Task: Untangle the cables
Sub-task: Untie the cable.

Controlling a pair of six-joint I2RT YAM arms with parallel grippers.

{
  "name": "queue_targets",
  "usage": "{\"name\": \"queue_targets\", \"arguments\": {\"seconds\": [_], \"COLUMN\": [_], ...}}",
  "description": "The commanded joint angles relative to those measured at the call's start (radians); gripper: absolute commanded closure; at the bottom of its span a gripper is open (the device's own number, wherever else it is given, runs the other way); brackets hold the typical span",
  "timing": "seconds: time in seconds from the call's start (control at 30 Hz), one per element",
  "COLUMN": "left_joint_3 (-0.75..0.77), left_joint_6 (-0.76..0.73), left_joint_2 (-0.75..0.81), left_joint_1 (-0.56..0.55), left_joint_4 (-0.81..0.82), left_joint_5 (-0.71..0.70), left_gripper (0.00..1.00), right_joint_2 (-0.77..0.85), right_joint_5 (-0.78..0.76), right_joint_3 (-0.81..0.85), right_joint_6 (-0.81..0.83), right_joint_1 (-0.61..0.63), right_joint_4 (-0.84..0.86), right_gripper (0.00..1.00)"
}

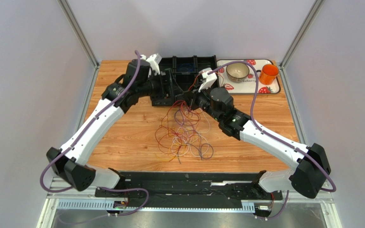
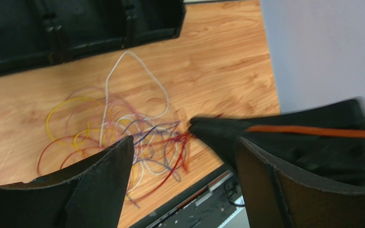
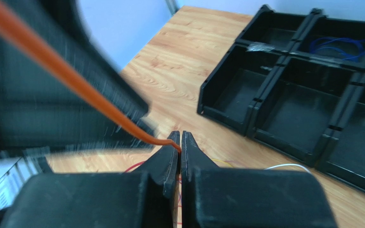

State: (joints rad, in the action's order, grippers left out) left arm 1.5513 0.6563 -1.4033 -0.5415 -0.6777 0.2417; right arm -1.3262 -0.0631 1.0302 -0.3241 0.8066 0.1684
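The cables (image 1: 184,135) lie in a loose tangle of red, yellow, purple and white loops on the wooden table; in the left wrist view the cables (image 2: 122,133) spread below the bins. My right gripper (image 3: 180,142) is shut on an orange cable (image 3: 75,85) that runs up and left from its tips. From above, the right gripper (image 1: 190,99) hangs over the tangle's far edge. My left gripper (image 2: 184,156) stands open with nothing between its fingers (image 2: 108,180), and the orange cable (image 2: 313,130) passes beside its right finger. From above, the left gripper (image 1: 172,90) is close to the right one.
A black tray of bins (image 1: 189,66) stands at the back, one bin holding a blue cable (image 3: 336,45). To its right a strawberry-print tray (image 1: 251,88) carries a bowl (image 1: 237,71) and an orange cup (image 1: 268,74). A black rail (image 1: 189,183) runs along the near edge.
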Motion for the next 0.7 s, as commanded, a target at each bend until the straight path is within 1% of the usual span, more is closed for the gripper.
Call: {"name": "queue_targets", "arguments": {"seconds": [0.0, 0.13, 0.2, 0.27, 0.33, 0.43, 0.53, 0.67], "left_joint_3": [-0.143, -0.267, -0.307, -0.376, -0.422, -0.453, -0.471, -0.482], "left_joint_6": [-0.027, -0.044, -0.058, -0.075, -0.092, -0.11, -0.113, -0.1], "left_joint_2": [0.171, 0.305, 0.371, 0.404, 0.396, 0.353, 0.314, 0.262], "left_joint_1": [0.002, -0.008, -0.015, -0.02, -0.047, -0.104, -0.138, -0.147], "left_joint_4": [0.044, 0.07, 0.101, 0.176, 0.229, 0.277, 0.337, 0.386], "left_joint_5": [-0.091, -0.159, -0.148, -0.119, -0.096, -0.128, -0.139, -0.133], "left_gripper": [0.14, 0.13, 0.13, 0.13, 0.15, 0.16, 0.17, 0.18], "right_joint_2": [0.001, -0.018, -0.018, -0.011, -0.008, -0.007, -0.004, 0.01], "right_joint_5": [-0.133, -0.173, -0.178, -0.175, -0.169, -0.159, -0.15, -0.146], "right_joint_3": [0.077, 0.111, 0.122, 0.123, 0.133, 0.149, 0.157, 0.157], "right_joint_6": [-0.018, -0.042, -0.049, -0.061, -0.07, -0.081, -0.086, -0.093], "right_joint_1": [0.005, 0.003, 0.003, 0.003, 0.003, 0.003, 0.003, 0.005], "right_joint_4": [-0.213, -0.289, -0.3, -0.303, -0.313, -0.329, -0.342, -0.349], "right_gripper": [1.0, 1.0, 1.0, 1.0, 1.0, 1.0, 1.0, 1.0]}}
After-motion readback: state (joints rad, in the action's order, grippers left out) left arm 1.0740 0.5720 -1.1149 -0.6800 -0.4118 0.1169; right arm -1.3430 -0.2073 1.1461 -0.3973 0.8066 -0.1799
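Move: The red and orange strands hanging under the right gripper's tips are roughly 3 cm back from the left hand, 5 cm to its right and 12 cm below; from the right hand they lie about 3 cm back, 1 cm left and 8 cm below. The right tips, pinching the orange cable, are level with the left hand, 4 cm right and 4 cm lower. The tangle lies about 9 cm back, 4 cm right and 30 cm below the left hand. Bring the open, empty left gripper back about 6 cm, swinging out some 5 cm to its left, clear of the right gripper's tips, then back to the right and down towards the hanging strands, fingers wide open and tipping up about 10 degrees. Keep the orange cable pinched in the right gripper while easing it about 3 cm right and 3 cm down, dipping and turning slightly clockwise. ##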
